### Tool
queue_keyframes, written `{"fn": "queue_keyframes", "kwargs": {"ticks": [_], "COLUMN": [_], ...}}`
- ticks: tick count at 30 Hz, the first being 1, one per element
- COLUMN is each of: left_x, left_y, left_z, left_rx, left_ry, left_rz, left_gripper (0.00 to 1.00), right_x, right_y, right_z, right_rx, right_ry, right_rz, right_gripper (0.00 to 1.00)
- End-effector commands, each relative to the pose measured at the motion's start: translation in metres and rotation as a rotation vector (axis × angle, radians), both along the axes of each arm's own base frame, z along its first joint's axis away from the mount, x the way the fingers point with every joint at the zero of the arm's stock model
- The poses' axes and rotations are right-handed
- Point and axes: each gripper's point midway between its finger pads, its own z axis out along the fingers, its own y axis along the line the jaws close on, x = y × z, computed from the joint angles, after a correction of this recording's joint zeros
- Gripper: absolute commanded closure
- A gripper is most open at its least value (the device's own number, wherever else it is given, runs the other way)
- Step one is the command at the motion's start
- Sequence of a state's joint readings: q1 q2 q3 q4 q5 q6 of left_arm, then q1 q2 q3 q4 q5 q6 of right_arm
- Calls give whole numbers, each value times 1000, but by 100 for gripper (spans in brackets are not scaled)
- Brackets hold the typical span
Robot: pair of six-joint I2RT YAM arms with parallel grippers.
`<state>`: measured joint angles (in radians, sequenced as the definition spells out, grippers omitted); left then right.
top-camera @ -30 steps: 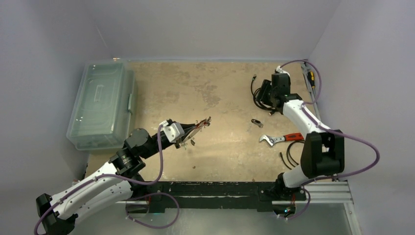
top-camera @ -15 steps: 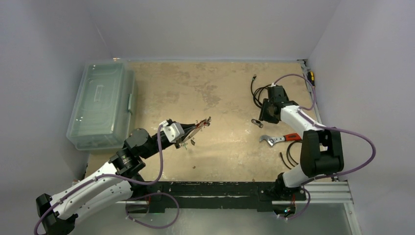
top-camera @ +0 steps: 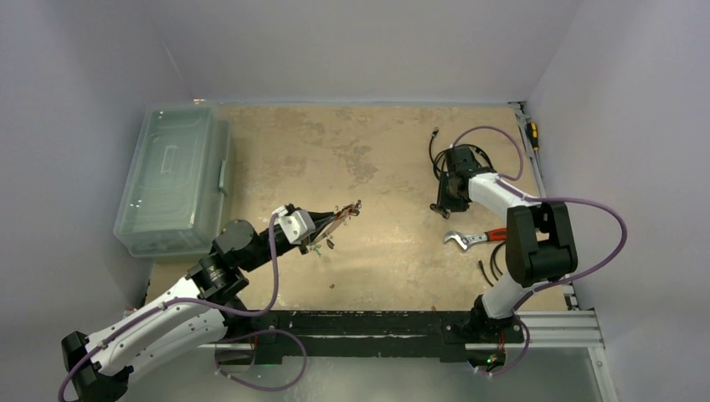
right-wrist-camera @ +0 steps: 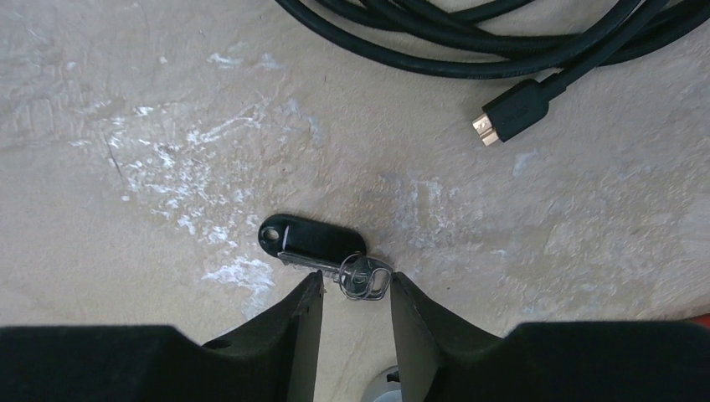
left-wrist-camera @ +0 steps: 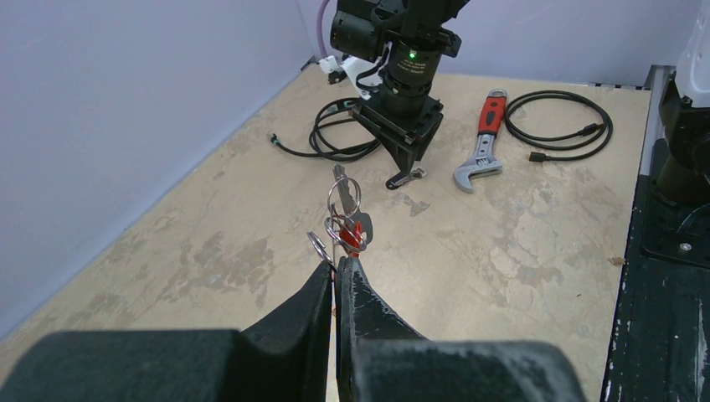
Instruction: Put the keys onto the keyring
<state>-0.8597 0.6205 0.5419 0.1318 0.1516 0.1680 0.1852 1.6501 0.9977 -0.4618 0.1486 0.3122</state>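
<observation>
My left gripper (top-camera: 333, 222) (left-wrist-camera: 337, 265) is shut on the keyring (left-wrist-camera: 330, 201), a thin silver loop held off the table. A red-headed key (left-wrist-camera: 352, 236) and small split rings hang on it. On the table at the right lies a silver key (right-wrist-camera: 366, 273) with a small wire ring, beside a black plastic fob (right-wrist-camera: 311, 239). My right gripper (right-wrist-camera: 356, 289) (top-camera: 441, 206) (left-wrist-camera: 405, 173) points down over this key. It is open, with one finger on each side of the key's head and a gap on the left side.
A red-handled wrench (top-camera: 477, 237) (left-wrist-camera: 482, 149) lies near the right gripper. A black coiled cable (top-camera: 442, 161) (right-wrist-camera: 502, 42) with a USB plug (right-wrist-camera: 506, 113) is behind it. A small cable loop (left-wrist-camera: 557, 126) sits by the right base. A clear plastic box (top-camera: 172, 180) stands at the left.
The right gripper has swung towards the near side, down over the silver key, and its jaws have narrowed. The left arm and the keyring have not moved.
</observation>
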Motion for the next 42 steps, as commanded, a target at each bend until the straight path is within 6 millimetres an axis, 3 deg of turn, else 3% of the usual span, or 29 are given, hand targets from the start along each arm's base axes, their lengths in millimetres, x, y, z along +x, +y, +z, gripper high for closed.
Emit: {"fn": "queue_keyframes", "kwargs": {"ticks": [1,16,25,33,42], "left_x": [-3,-3,-2,-3,-2], "left_y": [1,2,3,3,2], "left_z": [34,34,35,35,34], "left_rx": [-75,-76,-77,-78,-75], "left_ry": [-55,-54,-57,-57,-55], "left_rz": [-8,-6,-1,-2,-2], "left_gripper": [100,100,100,100,100], "right_x": [16,8,4,6,-2], "right_y": [-1,4,3,12,82], "right_z": [16,-2,-5,20,75], "right_rx": [-35,-37,-44,10,301], "right_ry": [-48,5,23,-26,-152], "right_rz": [12,35,38,61,239], "right_gripper": [63,72,100,100,100]}}
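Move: The loose key with its black tag lies on the board just under the right hand's open fingers, about 1 cm ahead, 1 cm to the left and 2 cm below. From the right hand, the cable plug is some 5 cm ahead and 5 cm right, the cable coil's middle about 12 cm ahead and 5 cm right, and the wrench's middle 7 cm back and 10 cm right. From the left hand, the key lies roughly 15 cm ahead, 25 cm right and 26 cm below. The right hand, already straddling the small ring end of the black-tagged key, bobs up slightly and then sinks to about 1 cm below where it began, where its part-open fingers shut fully and pinch the ring end. It then lifts about 5 cm while swinging some 4 cm left towards the bunch that the still left hand keeps holding, the wrist turning about 10 degrees. ##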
